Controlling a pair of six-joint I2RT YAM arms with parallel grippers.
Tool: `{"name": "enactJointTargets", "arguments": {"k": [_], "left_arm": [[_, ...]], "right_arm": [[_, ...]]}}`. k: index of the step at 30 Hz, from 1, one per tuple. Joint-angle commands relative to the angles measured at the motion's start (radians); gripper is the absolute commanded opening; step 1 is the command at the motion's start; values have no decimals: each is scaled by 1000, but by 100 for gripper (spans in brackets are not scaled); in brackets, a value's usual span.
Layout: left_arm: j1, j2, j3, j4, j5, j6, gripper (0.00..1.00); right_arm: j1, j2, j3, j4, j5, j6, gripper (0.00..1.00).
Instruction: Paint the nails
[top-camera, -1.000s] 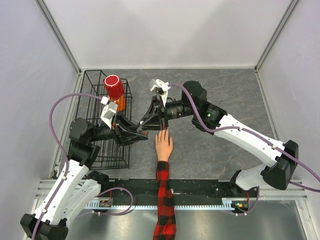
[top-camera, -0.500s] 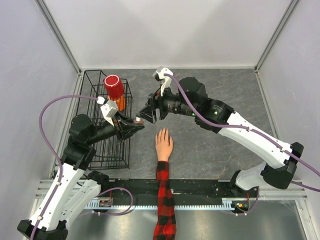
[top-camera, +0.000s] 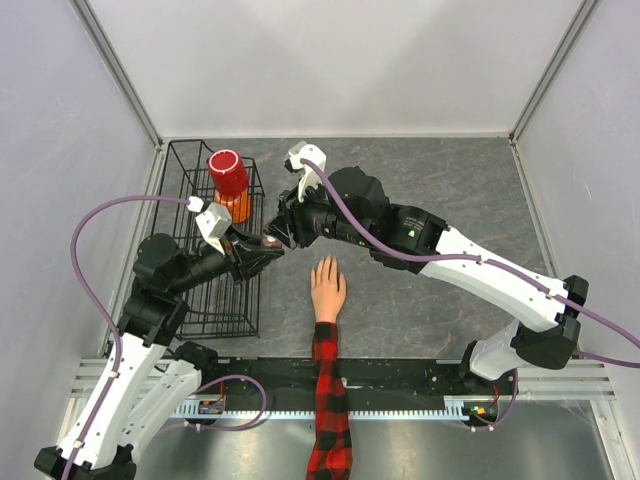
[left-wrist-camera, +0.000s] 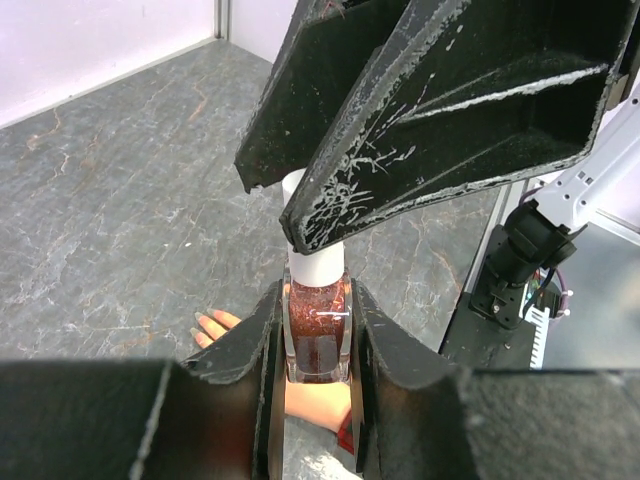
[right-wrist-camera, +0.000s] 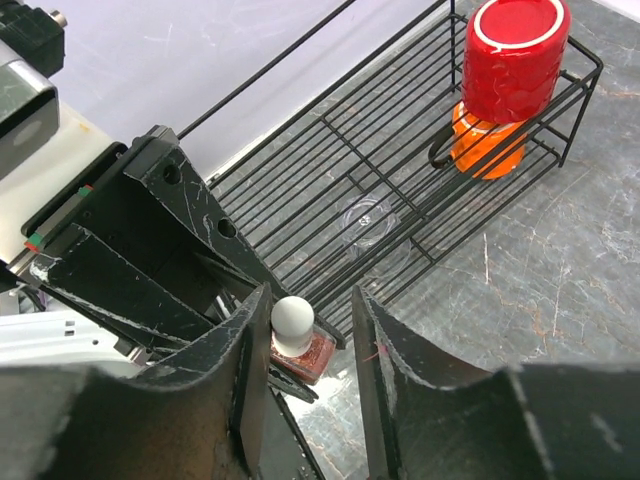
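My left gripper (left-wrist-camera: 317, 345) is shut on a small bottle of glittery red nail polish (left-wrist-camera: 317, 330) with a white cap (right-wrist-camera: 292, 320), held upright above the table. My right gripper (right-wrist-camera: 310, 330) is open, its jaws either side of the cap; the left jaw touches the cap and a gap is left on the right. The peach mannequin hand (top-camera: 327, 290) with a plaid sleeve (top-camera: 328, 400) lies palm down below and right of the bottle. Its nails (top-camera: 325, 262) are tiny; two fingertips (left-wrist-camera: 207, 322) show under my left gripper. In the top view both grippers meet at the bottle (top-camera: 270, 241).
A black wire rack (top-camera: 215, 300) stands at the left, close behind my left gripper. It holds an upturned red cup (top-camera: 228, 172) over an orange object (right-wrist-camera: 487, 148), and a clear lid (right-wrist-camera: 366, 218) shows on the rack.
My right gripper has turned and moved a little away from the mannequin hand, to the bottle's cap. My left gripper has moved a little toward the far side of the table with the bottle.
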Motion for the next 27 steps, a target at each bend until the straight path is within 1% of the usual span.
{"name": "enactJointTargets", "arguments": {"k": [1,4,5,6,7,8,9,10,11,12,13,14,15,16,17,18,19,20,21,22,23,24,25,26,27], "left_arm": [[1,-13,23,49,11,3,2],[1,-7,25,63,25,-17,2],[1,-4,28,72,28,-23,2],[1,-4,28,76,44,-32,2],[1,-2,30,82,57,-40,2],[2,2,33,90,96,-46,2],[3,4,34,115,127,-67,2],[3,10,34,138,173,-83,2],[3,14,31,159,299,-106,2],[4,33,25,273,368,-183,2],[3,40,17,346,440,-243,2],[1,53,-9,448,562,-315,2],[1,77,-25,549,604,-480,2],[1,85,-38,713,629,-544,2],[1,90,-41,725,646,-572,2],[1,90,-35,709,643,-549,2],[2,79,-26,578,626,-507,2],[3,71,8,499,583,-447,2],[3,62,19,425,559,-354,2],[1,42,28,382,533,-319,2],[1,34,49,268,464,-277,2],[2,25,56,232,430,-223,2],[1,18,62,198,389,-200,2],[2,1,71,125,293,-178,2],[3,-7,72,103,243,-161,2]], "right_arm": [[-1,4,28,-9,16,-12,36],[-1,-1,19,5,-29,-29,27],[-1,-4,16,12,-65,-41,23],[-2,-10,8,14,-82,-49,12],[-7,-14,3,17,-128,-59,5],[-12,-21,-12,25,-154,-84,0],[-31,-45,-32,41,-200,-99,0],[-50,-60,-58,64,-351,-116,0],[-73,-77,-120,130,-477,-131,0],[-123,-117,-162,182,-588,-139,0],[-146,-139,-205,240,-689,-133,0],[-166,-154,-284,369,-915,-121,0],[-192,-169,-311,421,-996,-87,0],[-199,-166,-325,466,-1062,-67,0],[-200,-160,-317,474,-1114,-66,0],[-202,-153,-314,474,-1129,-64,0],[-200,-159,-317,477,-1118,-69,0],[-203,-165,-331,471,-1094,-73,0],[-205,-180,-334,467,-1060,-79,0],[-211,-185,-334,459,-1044,-72,0],[-216,-191,-330,442,-1012,-66,0],[-216,-198,-317,398,-930,-72,0],[-216,-197,-305,363,-900,-76,0],[-216,-197,-284,317,-867,-55,12],[-216,-197,-274,295,-816,-43,27]]}}
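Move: The polish bottle's white cap sits between the right hand's open fingertips, about 1 cm back of the hand point and roughly level with it. The left hand still holds the bottle, with the cap some 3 cm above its pads. From the right hand, the mannequin hand lies about 10 cm right and 31 below, level fore and aft; the red cup is roughly 15 cm ahead, 9 left and 15 lower; the wire rack's middle about 15 left, 4 ahead, 25 below. The bottle's cap is taken between the right fingers, which close almost fully after a small shift back; then both hands carry bottle and cap together some 8 cm back, drifting right and slightly up. On the way the right hand swings about 40 degrees counter-clockwise and the left, keeping its grip, about 30 clockwise, twisting cap against bottle. ##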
